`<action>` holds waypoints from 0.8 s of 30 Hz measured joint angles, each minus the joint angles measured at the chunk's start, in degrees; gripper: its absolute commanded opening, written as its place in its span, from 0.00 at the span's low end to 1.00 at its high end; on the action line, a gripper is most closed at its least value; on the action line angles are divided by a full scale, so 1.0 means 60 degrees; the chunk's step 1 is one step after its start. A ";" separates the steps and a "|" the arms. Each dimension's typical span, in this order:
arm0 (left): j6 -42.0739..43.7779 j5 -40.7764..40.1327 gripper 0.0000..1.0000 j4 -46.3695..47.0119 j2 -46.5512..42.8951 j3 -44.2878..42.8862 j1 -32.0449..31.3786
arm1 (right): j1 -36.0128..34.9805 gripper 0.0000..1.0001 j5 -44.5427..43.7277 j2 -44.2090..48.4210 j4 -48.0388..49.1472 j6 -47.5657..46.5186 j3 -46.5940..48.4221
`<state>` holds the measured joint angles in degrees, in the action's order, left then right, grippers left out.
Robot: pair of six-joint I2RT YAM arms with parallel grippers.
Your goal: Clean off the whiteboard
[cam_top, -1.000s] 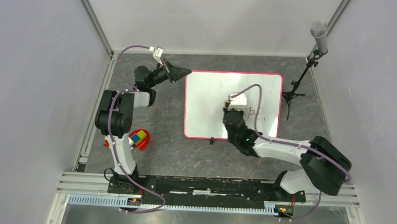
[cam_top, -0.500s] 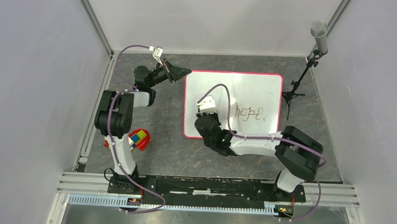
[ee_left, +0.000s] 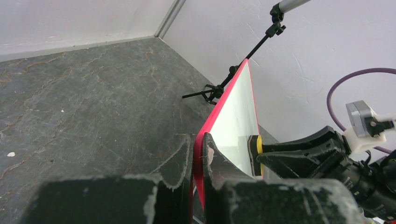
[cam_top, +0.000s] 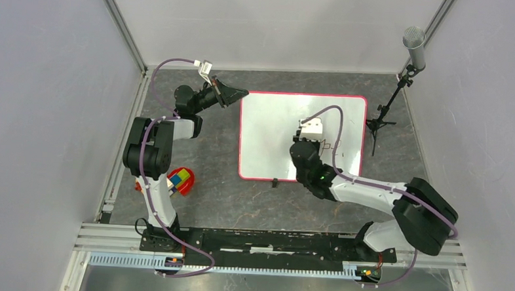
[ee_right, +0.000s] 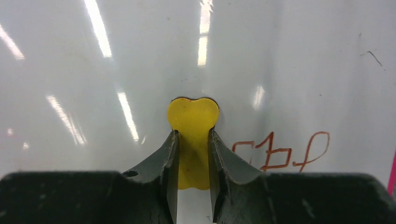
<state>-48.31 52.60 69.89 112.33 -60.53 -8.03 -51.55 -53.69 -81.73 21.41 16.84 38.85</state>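
Note:
The whiteboard [cam_top: 269,129], glossy white with a red-pink frame, stands tilted on the dark table. My left gripper [cam_top: 239,92] is shut on its far-left corner; the left wrist view shows the red frame [ee_left: 223,106] pinched between the jaws [ee_left: 197,154]. My right gripper [cam_top: 305,142] is over the board's middle right, shut on a yellow eraser [ee_right: 193,126] pressed to the white surface [ee_right: 140,60]. Red marker writing [ee_right: 280,150] lies just right of the eraser; part of it shows in the top view [cam_top: 337,147].
A microphone on a black stand [cam_top: 402,73] stands off the board's right edge, also seen in the left wrist view [ee_left: 261,42]. A colourful cube toy [cam_top: 180,179] lies by the left arm. Enclosure walls surround the table.
My right gripper with the eraser swept left across the board half a second ago, then back right towards the writing. The first letters are still there. The left gripper has not moved.

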 measured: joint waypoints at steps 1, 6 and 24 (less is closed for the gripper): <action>0.0000 0.0004 0.02 0.0004 -0.0004 0.0000 0.0000 | 0.0138 0.18 -0.0022 0.0200 -0.0011 0.0069 -0.0171; 0.0000 0.0000 0.02 0.0011 -0.0004 0.0000 -0.0004 | 0.0062 0.18 -0.0138 0.0189 -0.0084 0.0011 -0.0160; 0.0087 0.0004 0.02 -0.0102 -0.0047 0.0000 -0.0007 | -0.1151 0.19 0.0375 -0.0678 -0.0113 0.0047 0.0197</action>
<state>-47.79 52.62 69.28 112.05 -60.53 -8.08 -58.46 -51.44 -85.80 20.73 17.12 40.03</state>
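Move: The red word "hope" still on the whiteboard has its middle about 6 cm to the right of the right hand, which already holds the yellow eraser on the board. The word is some 1 cm farther out and 1 cm lower. The board's left edge is roughly 24 cm to this hand's left, level with it otherwise; its lower edge is straight below, about 7 cm down and 8 cm back. From the left hand, gripping the upper left corner, "hope" lies some 29 cm right, 9 cm back and 9 cm lower. The eraser, still pinched in the right fingers, stays against the whiteboard: it edges barely right, then sweeps about 12 cm left over bare board, away from "hope", the hand turning some 10 degrees counter-clockwise. There it reverses, coming about 6 cm back right while slanting down and back along the board's slope. The left hand holds still, keeping its pinch on the corner. ##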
